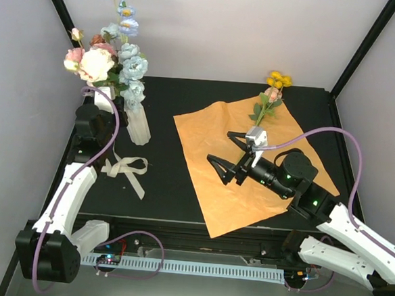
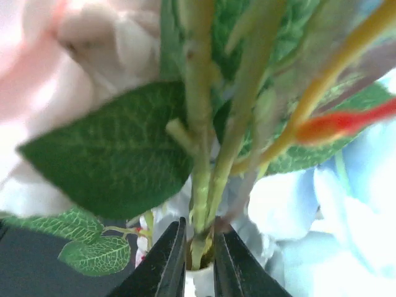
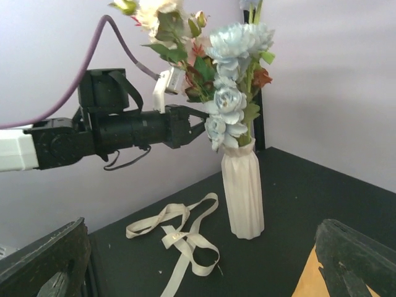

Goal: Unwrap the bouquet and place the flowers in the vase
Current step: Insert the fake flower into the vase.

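The ribbed off-white vase (image 1: 139, 125) (image 3: 242, 192) stands upright at the back left and holds the flowers (image 1: 119, 61) (image 3: 232, 93), pale-blue, cream and pink. My left gripper (image 1: 118, 103) (image 2: 200, 257) is shut on their green stems (image 2: 201, 204) just above the vase rim (image 2: 199, 283). The orange paper (image 1: 249, 179) lies spread flat on the right. Loose yellow and pink flowers rest on its far edge. Above the paper's middle, my right gripper (image 1: 225, 153) (image 3: 201, 229) is wide open and holds nothing.
A cream ribbon (image 1: 125, 167) (image 3: 179, 232) lies loose on the black table in front of the vase. Black frame posts (image 1: 364, 44) rise at the back corners, with grey walls close behind. A corner of the orange paper (image 3: 306, 281) shows in the right wrist view.
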`<state>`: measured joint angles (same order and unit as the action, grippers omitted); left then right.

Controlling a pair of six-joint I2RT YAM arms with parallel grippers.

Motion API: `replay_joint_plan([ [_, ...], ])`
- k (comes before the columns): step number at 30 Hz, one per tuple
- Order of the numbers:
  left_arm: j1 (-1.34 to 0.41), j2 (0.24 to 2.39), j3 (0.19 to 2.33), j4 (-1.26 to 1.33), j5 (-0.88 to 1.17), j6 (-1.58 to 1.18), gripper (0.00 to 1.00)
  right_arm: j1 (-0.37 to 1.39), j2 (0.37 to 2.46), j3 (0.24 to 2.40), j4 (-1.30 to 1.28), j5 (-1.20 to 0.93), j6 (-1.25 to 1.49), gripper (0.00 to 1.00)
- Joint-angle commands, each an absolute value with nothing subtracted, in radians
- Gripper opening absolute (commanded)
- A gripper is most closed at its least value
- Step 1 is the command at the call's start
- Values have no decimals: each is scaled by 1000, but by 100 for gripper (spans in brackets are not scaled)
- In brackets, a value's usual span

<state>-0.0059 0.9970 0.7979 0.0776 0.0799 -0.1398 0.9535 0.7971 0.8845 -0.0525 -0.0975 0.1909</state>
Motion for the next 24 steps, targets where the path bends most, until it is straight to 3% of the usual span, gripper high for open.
replay_joint_plan([
  [1, 0, 998, 868, -111, 73, -177, 18, 958, 811, 926, -110, -18, 238, 100],
  [11, 0, 913, 859, -253, 131, -260, 34, 952, 898, 1008, -294, 211, 267, 100],
  [24, -21, 761, 776, -304, 347, -367, 80, 823, 1053, 1012, -413, 326, 356, 100],
])
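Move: My left hand still pinches the flower's stems just above the vase; the vase's middle is about 6 cm ahead, 1 cm right and 19 cm below. Blue flowers stand roughly 6 cm ahead, 3 cm right and 3 cm above, and the ribbon lies 6 cm back, 1 cm left and 31 cm down. From my open right hand, the remaining yellow-and-pink flower's middle is some 35 cm ahead, 14 cm right and 38 cm below, with the paper's middle 19 cm ahead, 13 cm right. I open my left fingers wide and let go of the stems over the vase, sinking about 2 cm and tipping down, then drawing back some 6 cm and a little right, rolling left side down. Meanwhile my right hand, fingers kept wide open, swings forward and down, about 12 cm in all, towards the flower on the paper, turning clockwise and tipping down. ##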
